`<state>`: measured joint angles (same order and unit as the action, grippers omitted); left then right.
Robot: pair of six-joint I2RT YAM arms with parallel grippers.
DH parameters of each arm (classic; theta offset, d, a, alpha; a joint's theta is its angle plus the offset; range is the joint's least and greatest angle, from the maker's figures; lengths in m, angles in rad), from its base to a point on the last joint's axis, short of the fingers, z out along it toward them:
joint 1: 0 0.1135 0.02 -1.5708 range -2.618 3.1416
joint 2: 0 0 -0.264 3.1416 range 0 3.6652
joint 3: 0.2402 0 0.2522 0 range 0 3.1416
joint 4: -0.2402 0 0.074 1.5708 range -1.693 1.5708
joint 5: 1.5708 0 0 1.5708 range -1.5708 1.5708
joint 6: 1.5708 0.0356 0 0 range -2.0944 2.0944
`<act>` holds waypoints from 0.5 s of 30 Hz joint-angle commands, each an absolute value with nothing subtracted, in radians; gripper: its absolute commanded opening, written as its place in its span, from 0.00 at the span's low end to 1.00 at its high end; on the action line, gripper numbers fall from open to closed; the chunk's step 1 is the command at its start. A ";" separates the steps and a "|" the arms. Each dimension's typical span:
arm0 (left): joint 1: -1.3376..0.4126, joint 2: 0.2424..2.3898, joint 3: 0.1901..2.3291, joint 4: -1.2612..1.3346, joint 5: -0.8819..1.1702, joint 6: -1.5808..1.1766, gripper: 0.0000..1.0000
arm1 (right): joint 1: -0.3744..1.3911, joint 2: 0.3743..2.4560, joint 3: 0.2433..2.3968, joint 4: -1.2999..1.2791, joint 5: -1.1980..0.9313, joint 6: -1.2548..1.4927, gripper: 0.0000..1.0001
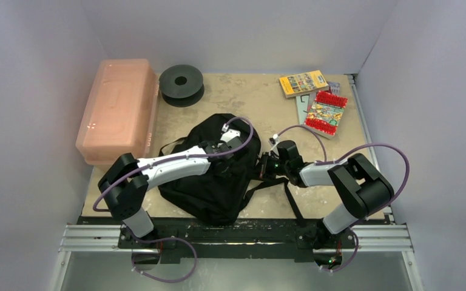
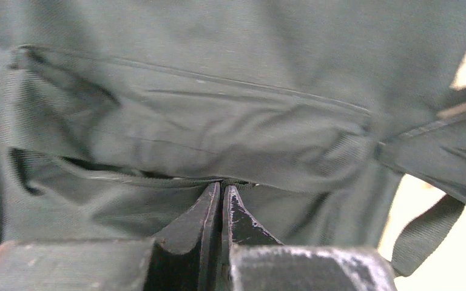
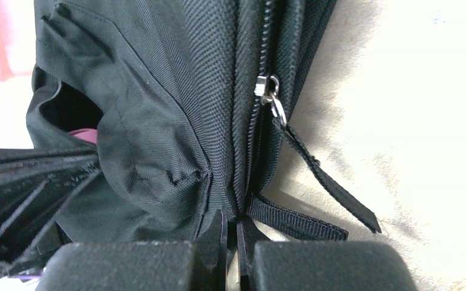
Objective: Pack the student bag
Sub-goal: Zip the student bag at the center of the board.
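The student bag, a soft black backpack, lies in the middle of the table with its straps trailing to the right. My left gripper reaches over the bag's top. In the left wrist view that gripper is shut, pinching a fabric edge of the bag along an opening. My right gripper is at the bag's right side. Its wrist view shows it shut on the seam of the bag beside the zip, below the metal zip puller. Something pink shows inside a gap.
A pink translucent box stands at the back left, with a black spool beside it. At the back right lie a yellow book and a red-edged book on grey sheets. White walls enclose the table.
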<state>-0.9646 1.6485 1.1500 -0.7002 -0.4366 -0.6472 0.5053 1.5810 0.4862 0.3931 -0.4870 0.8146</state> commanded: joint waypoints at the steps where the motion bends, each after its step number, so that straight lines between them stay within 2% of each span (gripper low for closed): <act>1: -0.864 1.600 1.143 -0.836 -0.605 -0.756 0.00 | 0.471 1.571 0.430 0.393 -0.308 0.864 0.00; 8: -0.689 1.383 1.063 -0.785 -0.613 -0.665 0.00 | 0.384 1.475 0.363 0.369 -0.261 0.864 0.00; 12: -0.560 1.399 1.109 -0.846 -0.618 -0.650 0.00 | 0.377 1.429 0.347 0.365 -0.255 0.853 0.00; 15: -0.535 1.433 1.130 -0.852 -0.609 -0.662 0.00 | 0.378 1.390 0.337 0.354 -0.245 0.841 0.00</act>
<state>-0.6220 1.4128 1.0836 -0.7277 -0.4297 -0.7128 0.4248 1.4284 0.3809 0.4488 -0.4309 0.8818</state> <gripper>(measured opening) 0.012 0.031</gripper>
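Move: The left hand is shut at the front-pocket zipper slider; the left end of that zipper lies about 9 cm to its left and 4 cm farther out, at much the same height. The strap loop is some 16 cm left and 8 cm ahead of this hand. From the right hand, which grips the bag's right edge, the zipper's left end lies about 21 cm left, 4 cm ahead and 4 cm higher; the side zipper slider is roughly 4 cm straight ahead. Leftward about 10 cm and some 5 cm forward, the left hand draws the front-pocket slider along its zipper towards the left end, fingers kept shut, climbing about 5 cm in the later part while turning some 20 degrees counter-clockwise. The right hand keeps its pinch on the bag's right edge and pulls against it, about 3 cm to the right, then up a little. ##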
